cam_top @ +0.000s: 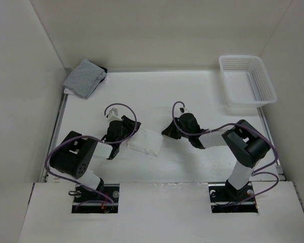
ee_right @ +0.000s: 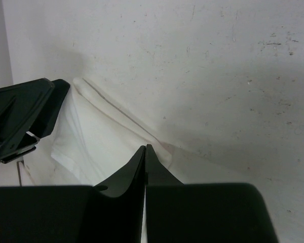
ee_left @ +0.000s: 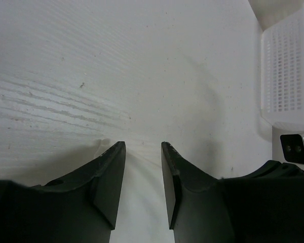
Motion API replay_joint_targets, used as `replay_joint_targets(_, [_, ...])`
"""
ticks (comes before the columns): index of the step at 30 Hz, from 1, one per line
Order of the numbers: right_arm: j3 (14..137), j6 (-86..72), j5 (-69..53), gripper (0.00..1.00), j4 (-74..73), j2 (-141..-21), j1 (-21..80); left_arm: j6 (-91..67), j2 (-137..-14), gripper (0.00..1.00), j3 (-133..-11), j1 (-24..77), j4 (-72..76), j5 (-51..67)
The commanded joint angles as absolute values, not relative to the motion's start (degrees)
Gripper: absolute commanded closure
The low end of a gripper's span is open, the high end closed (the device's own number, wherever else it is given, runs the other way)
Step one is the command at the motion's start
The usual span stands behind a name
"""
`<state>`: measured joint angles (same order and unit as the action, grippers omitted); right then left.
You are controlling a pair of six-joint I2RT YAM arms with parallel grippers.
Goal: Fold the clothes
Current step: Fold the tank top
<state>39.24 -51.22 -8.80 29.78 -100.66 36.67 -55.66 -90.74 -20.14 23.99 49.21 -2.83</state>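
The clothes [cam_top: 146,142] are a small white folded piece lying on the table between my two arms. My left gripper [cam_top: 127,135] sits at its left edge. In the left wrist view that gripper [ee_left: 143,144] is open, its jaws apart, with white fabric [ee_left: 142,202] lying in the gap under them. My right gripper [cam_top: 166,131] is just right of the clothes. In the right wrist view it [ee_right: 145,147] is shut with nothing between its fingers, its tip over the near edge of the clothes [ee_right: 101,136]. The left gripper [ee_right: 58,86] shows at the far side of the fabric.
A grey folded garment [cam_top: 85,77] lies at the back left corner. A white plastic basket [cam_top: 247,81] stands at the back right and shows in the left wrist view as a basket [ee_left: 289,66] too. Walls close the table on three sides.
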Motion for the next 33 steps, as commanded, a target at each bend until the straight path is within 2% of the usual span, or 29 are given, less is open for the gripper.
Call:
replay_joint_targets(1, [38.41,-51.24,-7.74,0.97,31.47,-99.23,36.43,-56.86,-86.5,0.66,-18.29,22.46,53.97,-0.97])
replay_joint_targets(5, [37.36,-50.37,-7.56,0.94,30.94,-92.75,36.69,-56.25,-74.22,0.6,-15.39,22.45,49.94,-1.75])
replay_joint_targets(10, [36.65,-47.03,-5.89,0.85,26.91,-81.94,36.69,-49.76,-58.91,0.52,-14.77,23.16,33.27,-7.9])
replay_joint_targets(12, [35.95,-44.92,-3.97,0.75,25.06,-77.72,36.69,-47.3,-54.34,0.48,-14.77,22.54,24.91,-10.53])
replay_joint_targets(16, [33.41,-40.97,1.48,0.51,25.04,-71.38,36.17,-43.33,-47.12,0.39,-13.36,21.84,13.38,-14.06])
replay_joint_targets(20, [27.01,-39.55,7.45,0.35,32.31,-67.68,35.81,-43.85,-38.35,0.33,-11.43,21.49,4.95,-14.76])
replay_joint_targets(26, [21.98,-40.34,11.07,0.28,35.51,-63.99,32.31,-44.48,-31.03,0.3,-14.32,18.16,-5.7,-17.13])
replay_joint_targets(33, [19.6,-44.03,9.67,0.26,35.59,-62.58,26.85,-43.95,-36.12,0.3,-14.33,11.73,-3.7,-10.47])
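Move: The folded tank top lies on the table between my hands. Its middle is about 8 cm back and 4 cm right of my left hand, and some 3 cm back and 9 cm left of my right, 2 cm or so below both. The grey clothes lie roughly 25 cm ahead and 27 cm left of my left hand. The white basket stands about 27 cm ahead and 40 cm right of my right hand. I lift both hands off the tank top's far corners and draw them apart. My left hand rises about 11 cm, then swings left and back while sinking most of the way down again, its fingers opening wider. My right goes up some 15 cm and out to the right, dipping a little, its shut fingers spreading wide as the wrist tips up and turns clockwise. ##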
